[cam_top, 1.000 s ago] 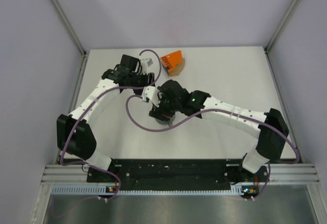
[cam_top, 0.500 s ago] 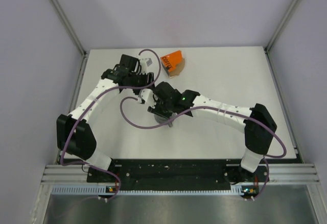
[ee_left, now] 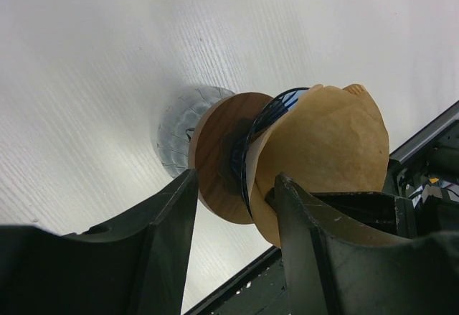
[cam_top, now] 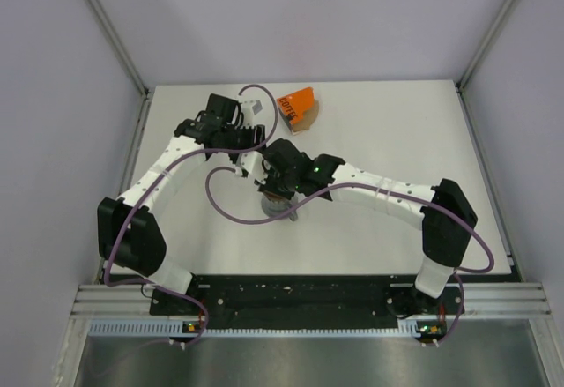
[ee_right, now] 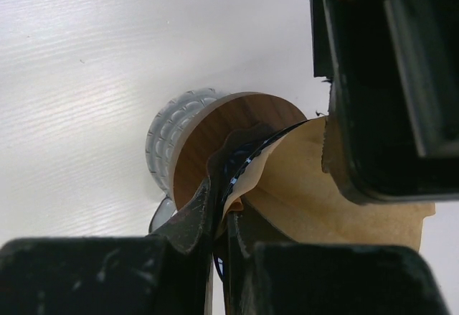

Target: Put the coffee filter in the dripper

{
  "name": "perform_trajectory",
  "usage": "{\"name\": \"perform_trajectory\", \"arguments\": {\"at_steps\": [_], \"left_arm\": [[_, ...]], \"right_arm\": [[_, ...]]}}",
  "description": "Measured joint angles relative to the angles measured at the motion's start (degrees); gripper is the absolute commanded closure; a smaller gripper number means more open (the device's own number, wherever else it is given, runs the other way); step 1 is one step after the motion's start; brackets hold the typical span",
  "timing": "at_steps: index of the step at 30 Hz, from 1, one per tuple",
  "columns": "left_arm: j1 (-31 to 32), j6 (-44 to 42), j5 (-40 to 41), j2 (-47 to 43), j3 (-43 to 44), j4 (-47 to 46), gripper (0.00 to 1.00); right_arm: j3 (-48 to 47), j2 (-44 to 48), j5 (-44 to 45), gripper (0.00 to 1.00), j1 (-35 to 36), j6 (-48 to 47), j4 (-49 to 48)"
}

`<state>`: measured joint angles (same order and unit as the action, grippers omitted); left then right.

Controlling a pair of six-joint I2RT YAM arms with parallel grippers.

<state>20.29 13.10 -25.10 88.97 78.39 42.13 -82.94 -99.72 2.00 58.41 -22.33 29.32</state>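
The coffee filter (ee_left: 330,143), tan paper, sits opened in the blue dripper (ee_left: 276,107), whose rim shows as a thin blue edge. The dripper rests in a dark brown ring (ee_left: 215,150) on a grey pitcher (ee_left: 176,132). My left gripper (ee_left: 237,179) is open; its fingers straddle the rim and the right finger (ee_left: 308,222) touches the filter. My right gripper (ee_right: 224,204) is shut, pinching the filter's edge (ee_right: 323,186) against the dripper rim (ee_right: 240,171). In the top view both grippers (cam_top: 256,153) (cam_top: 271,189) crowd over the dripper and hide it.
An orange box (cam_top: 298,105) lies at the back of the table behind the grippers. The left gripper's body (ee_right: 373,78) hangs close over the filter in the right wrist view. A purple cable (cam_top: 233,206) loops on the table left of the pitcher.
My right gripper has shifted left and a little back towards the left gripper, and its elbow has swung left. The left arm has stayed put.
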Motion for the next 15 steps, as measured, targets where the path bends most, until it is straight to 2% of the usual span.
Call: {"name": "perform_trajectory", "arguments": {"at_steps": [1, 5, 7, 10, 15], "left_arm": [[0.0, 0.0, 0.0, 0.0, 0.0, 0.0, 0.47], [0.0, 0.0, 0.0, 0.0, 0.0, 0.0, 0.47], [-0.1, 0.0, 0.0, 0.0, 0.0, 0.0, 0.47], [-0.1, 0.0, 0.0, 0.0, 0.0, 0.0, 0.47], [-0.3, 0.0, 0.0, 0.0, 0.0, 0.0, 0.47]], "right_arm": [[0.0, 0.0, -0.1, 1.00, 0.0, -0.1, 0.0], [0.0, 0.0, -0.4, 0.69, 0.0, 0.0, 0.3], [0.0, -0.2, -1.0, 0.62, 0.0, 0.4, 1.0], [0.0, -0.2, -1.7, 0.60, 0.0, 0.5, 1.9], [0.0, -0.3, -2.5, 0.64, 0.0, 0.5, 2.0]]}}
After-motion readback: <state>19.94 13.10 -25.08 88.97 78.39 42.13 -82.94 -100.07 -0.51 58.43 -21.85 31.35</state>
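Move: The right fingers are shut on the edge of the coffee filter at the dripper's back-left rim. The dripper's middle is roughly 2 cm ahead of that hand, 2 cm to its right and 4 cm below. The wooden collar, then the glass carafe, stand under it, about 1 cm ahead and 1 cm right of the hand, some 7 and 11 cm down. From the left hand the dripper lies about 4 cm back, 4 cm right and 7 cm below. The right fingers let go of their pinch on the filter's edge, opening from shut to a bit over a third. While they open, the right hand sinks about 1 cm and draws back about 1 cm at the dripper's rim, tilting only slightly and ending with filter paper between the parted fingertips. ##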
